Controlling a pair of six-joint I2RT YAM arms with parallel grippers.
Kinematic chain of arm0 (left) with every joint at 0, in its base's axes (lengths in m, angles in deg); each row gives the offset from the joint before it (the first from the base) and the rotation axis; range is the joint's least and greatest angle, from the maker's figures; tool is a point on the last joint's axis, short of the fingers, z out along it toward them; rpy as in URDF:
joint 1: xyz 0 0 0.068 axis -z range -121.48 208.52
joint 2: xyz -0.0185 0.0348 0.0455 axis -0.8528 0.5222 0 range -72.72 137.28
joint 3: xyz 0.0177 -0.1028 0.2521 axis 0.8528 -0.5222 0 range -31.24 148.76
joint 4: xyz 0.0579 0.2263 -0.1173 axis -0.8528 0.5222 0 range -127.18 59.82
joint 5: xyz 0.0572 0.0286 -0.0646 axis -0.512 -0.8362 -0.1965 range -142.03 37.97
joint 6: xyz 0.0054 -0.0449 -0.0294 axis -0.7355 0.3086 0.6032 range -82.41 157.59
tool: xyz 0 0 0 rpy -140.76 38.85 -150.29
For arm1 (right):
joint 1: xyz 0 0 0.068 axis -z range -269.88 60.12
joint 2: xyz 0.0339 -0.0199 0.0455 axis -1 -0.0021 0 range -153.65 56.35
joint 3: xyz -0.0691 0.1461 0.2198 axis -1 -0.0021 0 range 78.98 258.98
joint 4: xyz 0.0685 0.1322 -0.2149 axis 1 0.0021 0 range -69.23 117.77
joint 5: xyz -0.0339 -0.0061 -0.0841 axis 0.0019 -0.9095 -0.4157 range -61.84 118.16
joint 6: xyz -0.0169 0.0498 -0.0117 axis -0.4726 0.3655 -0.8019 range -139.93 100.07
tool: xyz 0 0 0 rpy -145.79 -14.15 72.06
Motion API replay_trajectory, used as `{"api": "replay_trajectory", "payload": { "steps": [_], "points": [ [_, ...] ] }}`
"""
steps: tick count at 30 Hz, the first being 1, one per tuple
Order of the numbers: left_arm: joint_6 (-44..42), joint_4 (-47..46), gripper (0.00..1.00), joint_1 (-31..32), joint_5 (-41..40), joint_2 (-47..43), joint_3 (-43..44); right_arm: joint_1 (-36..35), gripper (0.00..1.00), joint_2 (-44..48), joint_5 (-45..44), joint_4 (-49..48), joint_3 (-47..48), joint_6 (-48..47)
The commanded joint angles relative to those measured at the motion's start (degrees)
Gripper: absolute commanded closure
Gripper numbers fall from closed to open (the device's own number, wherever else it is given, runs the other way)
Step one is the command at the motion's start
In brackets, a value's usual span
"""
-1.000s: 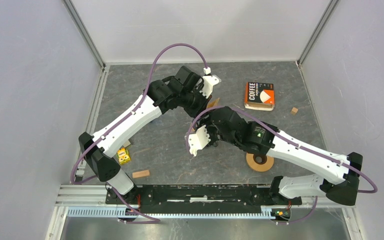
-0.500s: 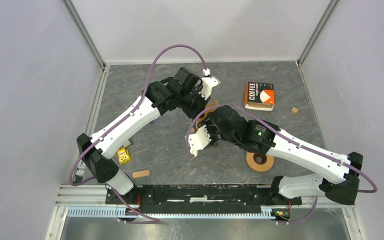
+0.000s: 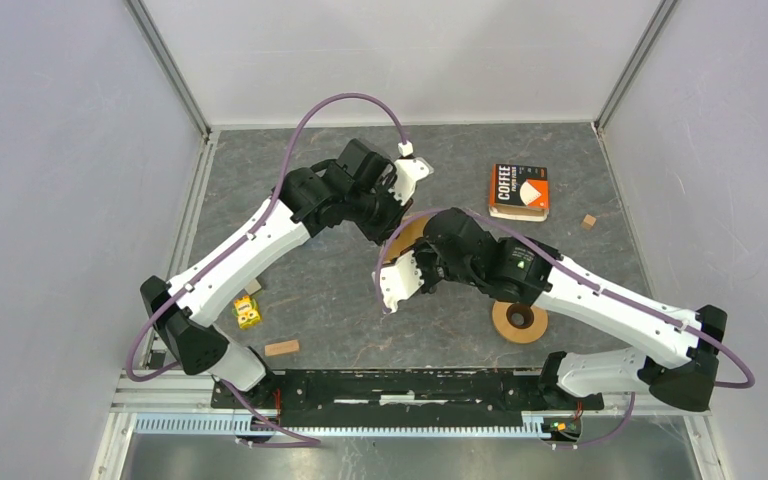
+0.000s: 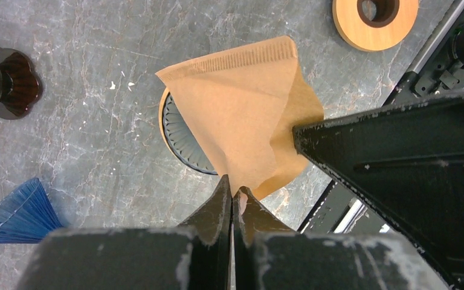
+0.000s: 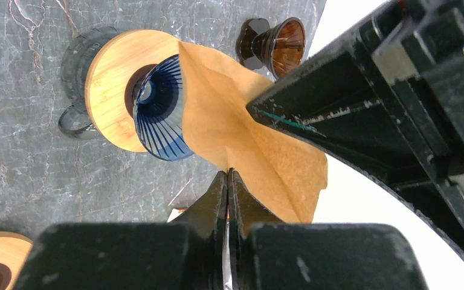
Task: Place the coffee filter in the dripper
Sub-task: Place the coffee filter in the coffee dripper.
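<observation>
The coffee filter (image 4: 248,115), a brown paper cone, hangs above the table, pinched from two sides. My left gripper (image 4: 232,194) is shut on its upper rim. My right gripper (image 5: 228,174) is shut on another edge of the filter (image 5: 241,127). Directly under the paper stands a dark ribbed dripper (image 4: 181,138) with a wooden collar (image 5: 112,78). In the top view the filter (image 3: 407,237) shows between the two wrists, and the dripper below is hidden.
A blue ribbed dripper (image 4: 18,211) lies beside the collared one, and a dark brown dripper (image 5: 278,39) stands further off. A wooden ring (image 3: 518,321), a coffee filter box (image 3: 519,191), a yellow item (image 3: 248,314) and a wood block (image 3: 282,348) lie around.
My right gripper has shut on the filter's edge. The left arm has drawn slightly left and back with the filter in its grip.
</observation>
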Motion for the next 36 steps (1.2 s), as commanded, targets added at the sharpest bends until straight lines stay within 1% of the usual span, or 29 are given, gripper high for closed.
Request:
{"api": "replay_trajectory", "payload": {
  "steps": [1, 8, 16, 19, 20, 21, 23, 26, 29, 33, 36],
  "points": [
    [-2.81, 2.14, 0.98, 0.0, 1.18, -1.39, -0.07, 1.55, 1.0, 1.63, 4.03, -1.57, -0.3, 1.41],
    [-3.52, 3.43, 0.98, -0.01, 1.27, -1.9, -0.39, 2.34, 1.0, 2.24, 5.29, -1.75, -1.23, 1.18],
    [-3.73, 5.01, 0.98, -0.01, 1.39, -0.86, 1.21, 2.32, 0.99, 3.67, 3.77, -1.62, -1.51, 1.28],
    [-2.85, 5.01, 0.98, -0.01, 1.32, 0.29, 3.38, 2.67, 0.95, 4.05, 3.44, -4.48, -2.19, 5.08],
    [-2.57, 4.94, 0.98, -0.01, 1.21, 0.78, 4.09, 3.12, 0.92, 4.24, 3.57, -5.52, -2.31, 6.55],
    [-2.3, 4.98, 0.98, -0.01, 0.96, 1.36, 4.97, 3.92, 0.9, 4.65, 4.22, -6.9, -2.52, 8.19],
    [-1.72, 4.72, 0.98, -0.01, 0.05, 2.4, 6.1, 6.5, 0.86, 5.83, 6.54, -10.05, -2.97, 11.76],
    [-0.98, 3.12, 0.98, -0.01, -2.19, 3.36, 6.81, 12.4, 0.79, 8.37, 13.66, -15.09, -4.33, 18.76],
    [-0.14, 1.15, 0.98, -0.05, -3.22, 4.02, 7.3, 16.39, 0.72, 10.87, 17.0, -19.53, -5.4, 25.69],
    [1.82, -1.21, 0.98, -0.04, -4.25, 5.05, 8.3, 19.42, 0.65, 11.22, 18.69, -21.5, -3.81, 33.29],
    [3.56, -2.62, 0.98, -0.09, -5.07, 5.83, 9.11, 21.34, 0.62, 10.42, 20.47, -21.83, -2.03, 37.65]
  ]
}}
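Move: My left hand still pinches the coffee filter. From this hand, the clear dripper in its wooden collar on the carafe lies about 5 cm to the right, 2 cm ahead and 12 cm below. The brown dripper stands some 22 cm ahead and 7 cm left of my left hand. My nearly shut right hand is at the filter's other edge. From it, the clear dripper is about 3 cm ahead, 3 cm left and 12 cm down. My right fingers stay shut at the filter's edge, then open to about a third and come free, the hand swinging up about 7 cm, forward and right about 4 cm each, its left side rolling up some 40 degrees. My left hand keeps its pinch, draws back, left and down a couple of centimetres, then carries the filter forward about 3 cm, with some right, above the dripper. ##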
